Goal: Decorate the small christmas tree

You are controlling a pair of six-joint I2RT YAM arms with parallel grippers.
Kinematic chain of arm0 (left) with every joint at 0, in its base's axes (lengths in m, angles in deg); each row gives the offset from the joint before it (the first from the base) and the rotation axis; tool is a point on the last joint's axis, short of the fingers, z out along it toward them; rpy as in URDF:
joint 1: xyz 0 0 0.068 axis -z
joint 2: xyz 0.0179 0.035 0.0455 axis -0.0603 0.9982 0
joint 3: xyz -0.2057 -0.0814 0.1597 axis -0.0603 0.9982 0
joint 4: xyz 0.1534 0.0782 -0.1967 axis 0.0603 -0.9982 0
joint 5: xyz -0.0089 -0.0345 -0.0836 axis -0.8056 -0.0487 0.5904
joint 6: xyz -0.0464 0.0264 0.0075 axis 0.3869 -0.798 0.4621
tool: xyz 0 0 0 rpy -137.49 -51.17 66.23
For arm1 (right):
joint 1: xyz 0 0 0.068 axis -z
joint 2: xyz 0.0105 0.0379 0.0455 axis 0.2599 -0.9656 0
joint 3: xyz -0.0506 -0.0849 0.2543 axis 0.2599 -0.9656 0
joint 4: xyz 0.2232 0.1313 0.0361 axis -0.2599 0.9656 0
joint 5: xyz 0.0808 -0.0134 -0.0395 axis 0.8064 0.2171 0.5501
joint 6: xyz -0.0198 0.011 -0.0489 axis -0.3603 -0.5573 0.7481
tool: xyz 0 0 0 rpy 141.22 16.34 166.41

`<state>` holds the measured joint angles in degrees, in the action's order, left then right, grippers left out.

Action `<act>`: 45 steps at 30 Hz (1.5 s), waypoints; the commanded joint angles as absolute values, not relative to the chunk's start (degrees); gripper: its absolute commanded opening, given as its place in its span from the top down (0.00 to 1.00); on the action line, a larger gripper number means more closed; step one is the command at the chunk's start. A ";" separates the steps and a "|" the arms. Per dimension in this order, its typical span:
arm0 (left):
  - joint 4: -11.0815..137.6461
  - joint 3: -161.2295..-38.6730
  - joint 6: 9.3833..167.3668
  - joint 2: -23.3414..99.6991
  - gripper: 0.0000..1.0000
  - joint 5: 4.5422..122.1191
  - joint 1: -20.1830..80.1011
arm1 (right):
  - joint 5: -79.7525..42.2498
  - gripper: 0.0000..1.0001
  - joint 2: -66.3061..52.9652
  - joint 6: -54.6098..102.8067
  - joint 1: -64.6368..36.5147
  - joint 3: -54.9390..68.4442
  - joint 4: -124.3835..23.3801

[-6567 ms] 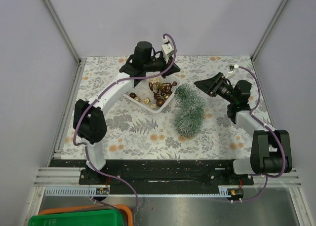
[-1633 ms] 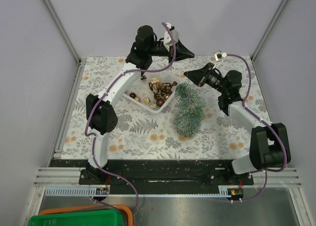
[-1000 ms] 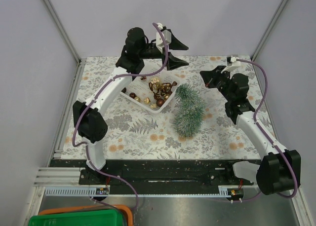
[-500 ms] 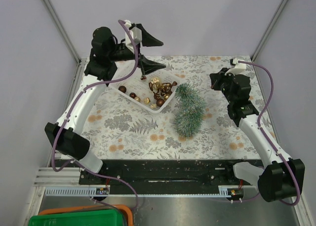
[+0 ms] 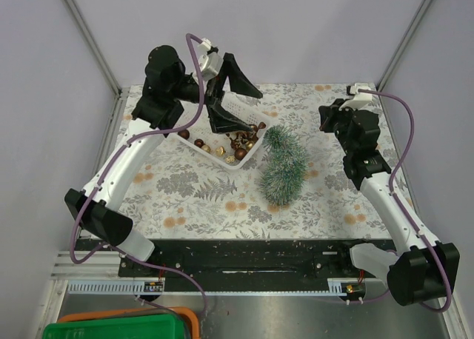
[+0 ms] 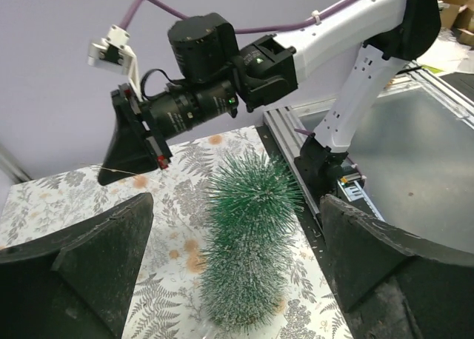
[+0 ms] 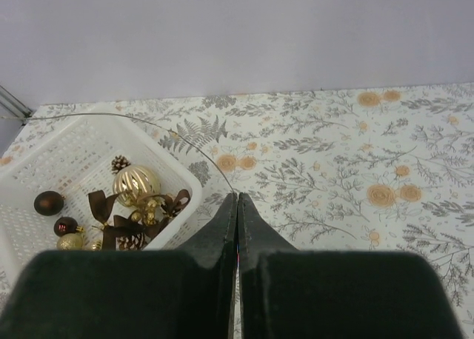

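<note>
The small christmas tree (image 5: 284, 165) is on the leaf-print cloth just right of a white basket (image 5: 215, 159); I cannot tell whether it stands or lies. In the left wrist view the small christmas tree (image 6: 248, 257) shows far below, between the two wide-apart fingers. My left gripper (image 5: 257, 110) hangs open and empty above the basket's far side. My right gripper (image 5: 326, 118) hovers right of the tree's far end. In its own view the right gripper (image 7: 237, 197) is shut on a thin wire (image 7: 180, 136) that arcs away to the left.
The basket (image 7: 81, 150) holds a gold ball (image 7: 135, 182), dark brown balls (image 7: 49, 203), brown bows and pine cones. Grey walls with metal posts enclose the cloth-covered table. A green and orange bin (image 5: 118, 328) sits below the near edge.
My left gripper opened wide, swung left, then came back higher over the basket. My right arm pulled back to the right, away from the tree, now shut.
</note>
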<state>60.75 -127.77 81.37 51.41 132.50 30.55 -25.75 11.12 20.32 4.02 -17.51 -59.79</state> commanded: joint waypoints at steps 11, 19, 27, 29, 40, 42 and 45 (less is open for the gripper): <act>65.31 -122.44 75.12 52.77 0.02 128.90 36.85 | -23.49 1.00 11.83 26.34 3.38 -12.37 -62.00; 64.70 -124.55 74.07 55.23 0.21 130.39 38.88 | -24.81 1.00 11.13 29.68 1.71 -11.84 -61.12; 63.29 -124.72 73.02 55.32 0.49 133.11 38.97 | -26.04 1.00 10.34 30.47 1.53 -12.28 -60.33; 63.29 -124.99 73.10 55.23 0.67 134.25 38.71 | -28.32 1.00 10.34 30.56 1.53 -12.28 -59.54; 63.37 -125.34 75.13 53.92 0.90 135.75 36.86 | -37.89 1.00 10.60 40.13 0.83 -13.86 -62.69; 63.38 -124.82 75.30 53.48 0.91 136.01 36.33 | -39.57 1.00 11.04 43.29 -0.05 -15.17 -65.15; 63.55 -123.33 75.21 52.60 0.91 136.10 35.54 | -40.80 1.00 10.96 46.11 -0.75 -15.62 -66.92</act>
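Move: The tree's top lies about 6 cm to the right of the wide-open left hand, roughly 2 cm back and 7 cm lower. The shut right gripper, holding a thin strand, is some 12 cm ahead, 16 cm right and 15 cm below that hand. The ornament basket's middle sits about 18 cm ahead, 8 cm left and 32 cm down. From the right hand, the treetop is roughly 14 cm back, 10 cm left and 8 cm higher. Down and to the right, about 5 cm each way, the left hand sinks towards the tree's top with its fingers pointing right, then shuts them from wide open to nearly closed at the top needles, easing back left a centimetre. The right hand rises about 2 cm, drifts right and rolls some 20 degrees, left side down, still pinching the strand. ##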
